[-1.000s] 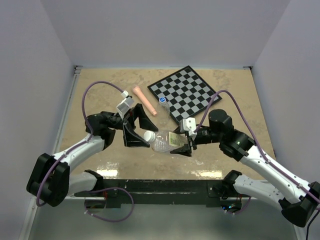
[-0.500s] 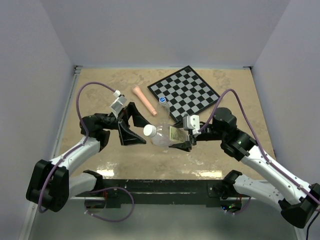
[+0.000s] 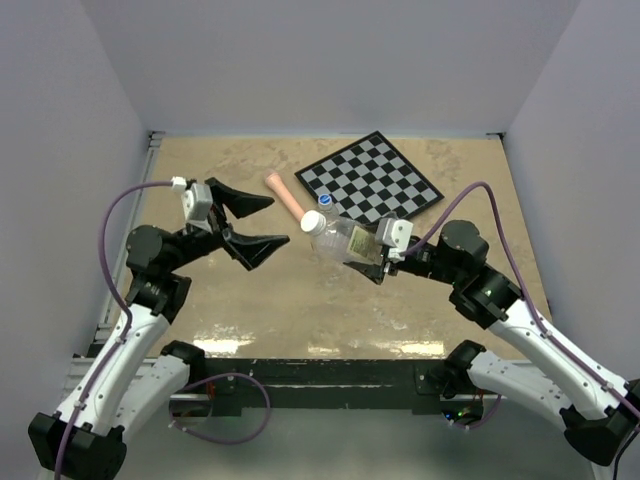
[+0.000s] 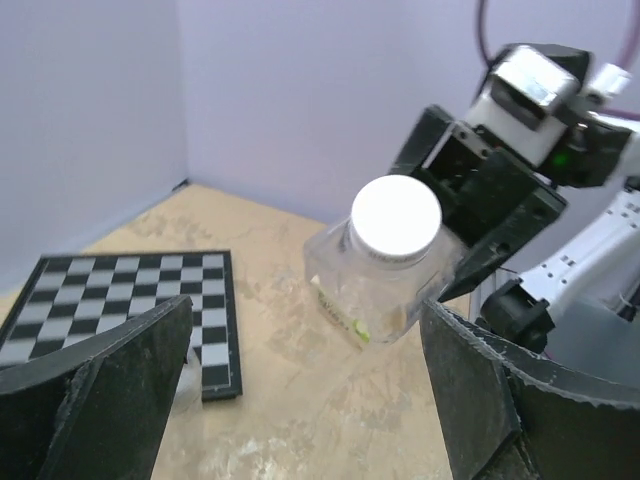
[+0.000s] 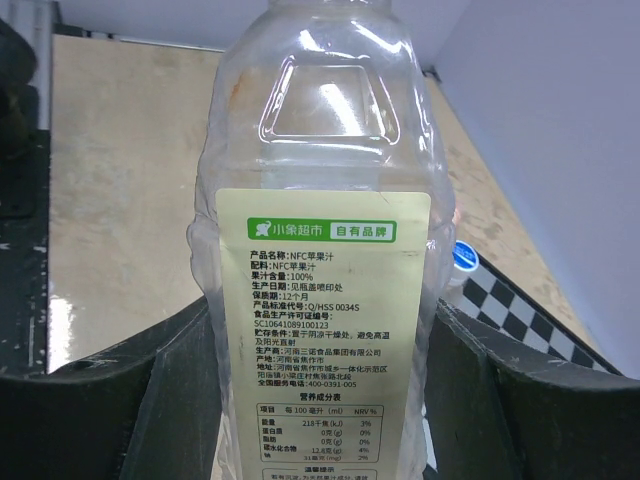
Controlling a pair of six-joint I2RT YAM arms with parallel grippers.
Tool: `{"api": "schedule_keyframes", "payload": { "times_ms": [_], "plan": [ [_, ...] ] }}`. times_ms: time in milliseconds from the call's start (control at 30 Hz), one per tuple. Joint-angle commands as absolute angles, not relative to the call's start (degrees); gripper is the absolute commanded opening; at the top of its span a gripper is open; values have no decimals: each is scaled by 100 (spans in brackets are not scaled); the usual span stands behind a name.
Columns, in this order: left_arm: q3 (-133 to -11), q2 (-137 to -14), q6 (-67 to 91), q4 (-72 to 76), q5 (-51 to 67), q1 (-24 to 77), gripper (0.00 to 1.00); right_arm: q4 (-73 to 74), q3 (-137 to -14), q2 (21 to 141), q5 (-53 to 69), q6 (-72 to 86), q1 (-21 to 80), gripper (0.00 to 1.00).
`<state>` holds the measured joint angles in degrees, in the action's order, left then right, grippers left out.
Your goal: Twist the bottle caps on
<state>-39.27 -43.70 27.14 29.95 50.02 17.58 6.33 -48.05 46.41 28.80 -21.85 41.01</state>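
My right gripper (image 3: 372,252) is shut on the large clear bottle (image 3: 345,243), held off the table with its neck pointing left. The bottle's yellowish label (image 5: 335,300) fills the right wrist view, between that gripper's (image 5: 325,400) fingers. A white cap (image 3: 310,222) sits on the bottle's neck and faces the left wrist camera as a white disc (image 4: 396,215). My left gripper (image 3: 278,220) stands open, a short way left of the cap and apart from it, with nothing between its fingers (image 4: 110,390). The tiny bottle with the blue cap (image 3: 325,201) stands just behind, at the chessboard's edge.
A black-and-white chessboard (image 3: 372,183) lies at the back right of the tan table. A pink tapered stick (image 3: 283,193) lies to its left, close behind the left gripper. Grey walls close in the table on three sides.
The left gripper has drawn back from the white cap to the left and up. The right gripper has lifted the bottle up and toward the back.
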Motion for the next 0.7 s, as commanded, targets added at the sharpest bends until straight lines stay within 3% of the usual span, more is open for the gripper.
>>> {"api": "schedule_keyframes", "payload": {
  "times_ms": [0, 467, 667],
  "plan": [
    [-4262, -4526, 2819, 1196, 3859, 1714, 100, 176, -4729, 4500, 1953, -2408, 4096, 0],
    [-5238, -4684, 4534, 193, 3463, 1863, 82, 325, -4544, 4623, 1125, -2971, 4122, 0],
    [-5501, -5000, 4632, 123, 2850, 2451, 77, 343, -4500, 4834, 1020, -3015, 4236, 0]
  ]
}}
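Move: From the empty left hand, the white cap on the held bottle is about 9 cm to the right, 1 cm ahead and roughly level. The blue-capped bottle stands some 14 cm ahead and 14 cm right, about 26 cm lower; the pink tube lies about 28 cm ahead, 4 cm right, on the table. From the right hand, that white cap is some 11 cm left, 3 cm ahead and 3 cm above. Keep the right gripper's hold on the bottle and carry it about 5 cm forward, drifting right and, late on, down, while turning it some 15 degrees clockwise. Bring the left gripper forward about 4 cm beside the cap without touching it, dipping and then rising back to its starting height; roll its forward side down some 35 degrees and close its fingers by roughly a quarter. ##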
